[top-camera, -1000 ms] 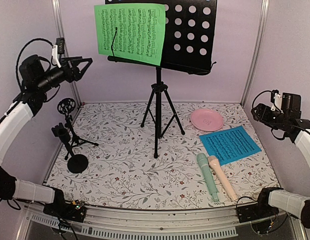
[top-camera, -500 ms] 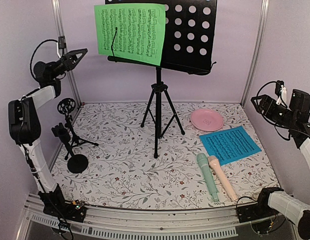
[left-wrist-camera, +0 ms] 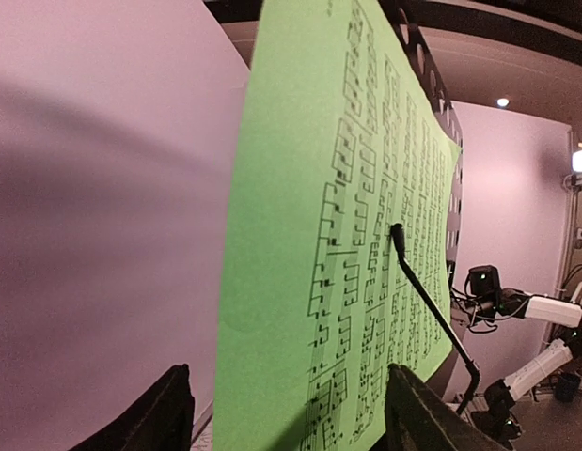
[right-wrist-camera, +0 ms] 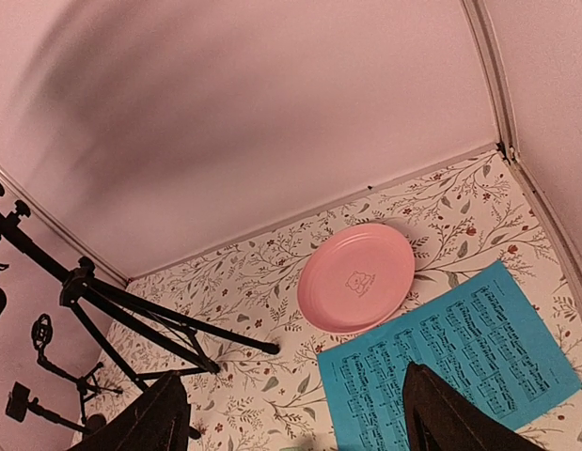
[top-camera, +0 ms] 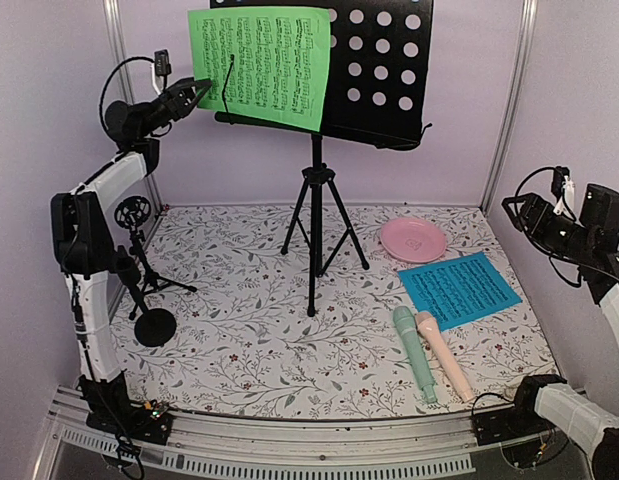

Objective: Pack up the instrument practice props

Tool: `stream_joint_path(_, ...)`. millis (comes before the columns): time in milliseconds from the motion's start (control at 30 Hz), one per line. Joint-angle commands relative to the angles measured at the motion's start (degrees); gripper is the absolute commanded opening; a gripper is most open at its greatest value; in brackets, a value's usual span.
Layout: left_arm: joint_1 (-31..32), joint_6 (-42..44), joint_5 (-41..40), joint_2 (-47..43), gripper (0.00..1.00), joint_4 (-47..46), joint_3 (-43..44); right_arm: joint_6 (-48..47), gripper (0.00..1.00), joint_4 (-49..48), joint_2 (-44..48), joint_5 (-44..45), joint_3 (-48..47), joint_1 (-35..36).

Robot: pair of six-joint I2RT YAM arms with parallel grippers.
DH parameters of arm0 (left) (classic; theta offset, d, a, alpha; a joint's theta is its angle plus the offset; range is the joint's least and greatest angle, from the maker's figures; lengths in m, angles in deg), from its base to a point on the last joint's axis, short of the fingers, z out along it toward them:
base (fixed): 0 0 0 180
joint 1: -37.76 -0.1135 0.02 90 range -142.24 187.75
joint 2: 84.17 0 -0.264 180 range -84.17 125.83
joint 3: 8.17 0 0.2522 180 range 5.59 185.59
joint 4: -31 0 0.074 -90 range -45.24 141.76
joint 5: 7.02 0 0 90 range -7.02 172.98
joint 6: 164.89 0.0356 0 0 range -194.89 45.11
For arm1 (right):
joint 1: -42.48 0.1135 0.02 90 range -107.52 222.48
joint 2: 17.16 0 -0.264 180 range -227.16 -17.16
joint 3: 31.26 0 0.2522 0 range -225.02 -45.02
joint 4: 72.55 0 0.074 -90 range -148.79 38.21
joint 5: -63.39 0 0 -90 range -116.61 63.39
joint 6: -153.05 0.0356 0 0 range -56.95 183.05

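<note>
The green sheet-music page (top-camera: 259,65) leans on the black perforated music desk (top-camera: 374,60), held under a thin black clip arm (left-wrist-camera: 432,310), on top of the tripod (top-camera: 316,215). My left gripper (top-camera: 199,90) is raised at the page's left edge. In the left wrist view its open jaws (left-wrist-camera: 291,423) straddle the page's left edge without gripping it. The blue page (top-camera: 459,290) lies flat at the right, with the mint-green microphone (top-camera: 414,353) and the pale-pink microphone (top-camera: 444,353) side by side in front of it. My right gripper (top-camera: 514,208) hovers open and empty at the right wall.
Two small black mic supports (top-camera: 139,270) stand at the left wall, below my left arm. A round pink dish (top-camera: 413,240) sits behind the blue page, and it also shows in the right wrist view (right-wrist-camera: 356,277). The tripod legs (right-wrist-camera: 131,315) spread over the middle of the floral mat.
My left arm has lifted and swung right, bringing its gripper from the left wall to the green page's edge, jaws narrowing slightly. The right arm rose a little at the right wall.
</note>
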Motion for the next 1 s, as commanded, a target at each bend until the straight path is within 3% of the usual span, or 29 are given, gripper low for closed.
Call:
stream_joint_path(0, 0.1, 1.3, -2.3, 1.0, 0.64, 2.6, 2.5, 1.2, 0.80, 0.9, 2.3, -0.2, 1.9, -0.1)
stream_joint_path(233, -0.3, 13.3, -5.9, -6.6, 0.49, 12.5, -4.9, 2.0, 0.80, 0.1, 2.5, -1.0, 3.6, -0.1)
stream_joint_path(433, -2.0, 15.7, -7.8, -10.9, 0.33, 13.2, -9.1, 2.2, 0.80, 0.1, 2.1, -1.4, 3.7, -0.1)
stream_joint_path(633, -2.1, 16.0, -6.3, -13.8, 0.02, 12.3, -11.1, 1.7, 0.80, -0.4, 1.8, -1.1, 4.1, -0.1)
stream_joint_path(800, -2.5, 17.7, -7.2, -15.7, 0.00, 15.5, -12.1, 2.3, 0.80, -1.1, 1.1, -1.5, 4.0, -0.1)
stream_joint_path(967, -3.5, 32.3, -19.2, -23.4, 0.00, 33.8, -15.8, 2.5, 0.80, -1.9, 1.1, -1.6, 4.4, -0.1)
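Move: The green sheet music's left edge already reaches in between the left hand's open fingers, low on that edge. The sheet's middle is about 12 cm to the right, 5 cm higher and 2 cm farther out. The stand's wire clip crosses the sheet some 5 cm right of this hand, about 1 cm ahead and 1 cm up; the black stand plate centres roughly 25 cm right, 3 cm ahead and 4 cm up. From the right hand the green sheet lies about 46 cm left, 22 cm ahead and 22 cm higher. Left fingers shut fully on the green sheet's left edge, pinching it low down: the hand first eases forward about 2 cm while closing, then draws left and up some 4 cm each and back 3 cm, pulling the edge away from the stand plate and turning roughly 15 degrees counter-clockwise. The open, empty right hand sinks about 2.5 cm. ##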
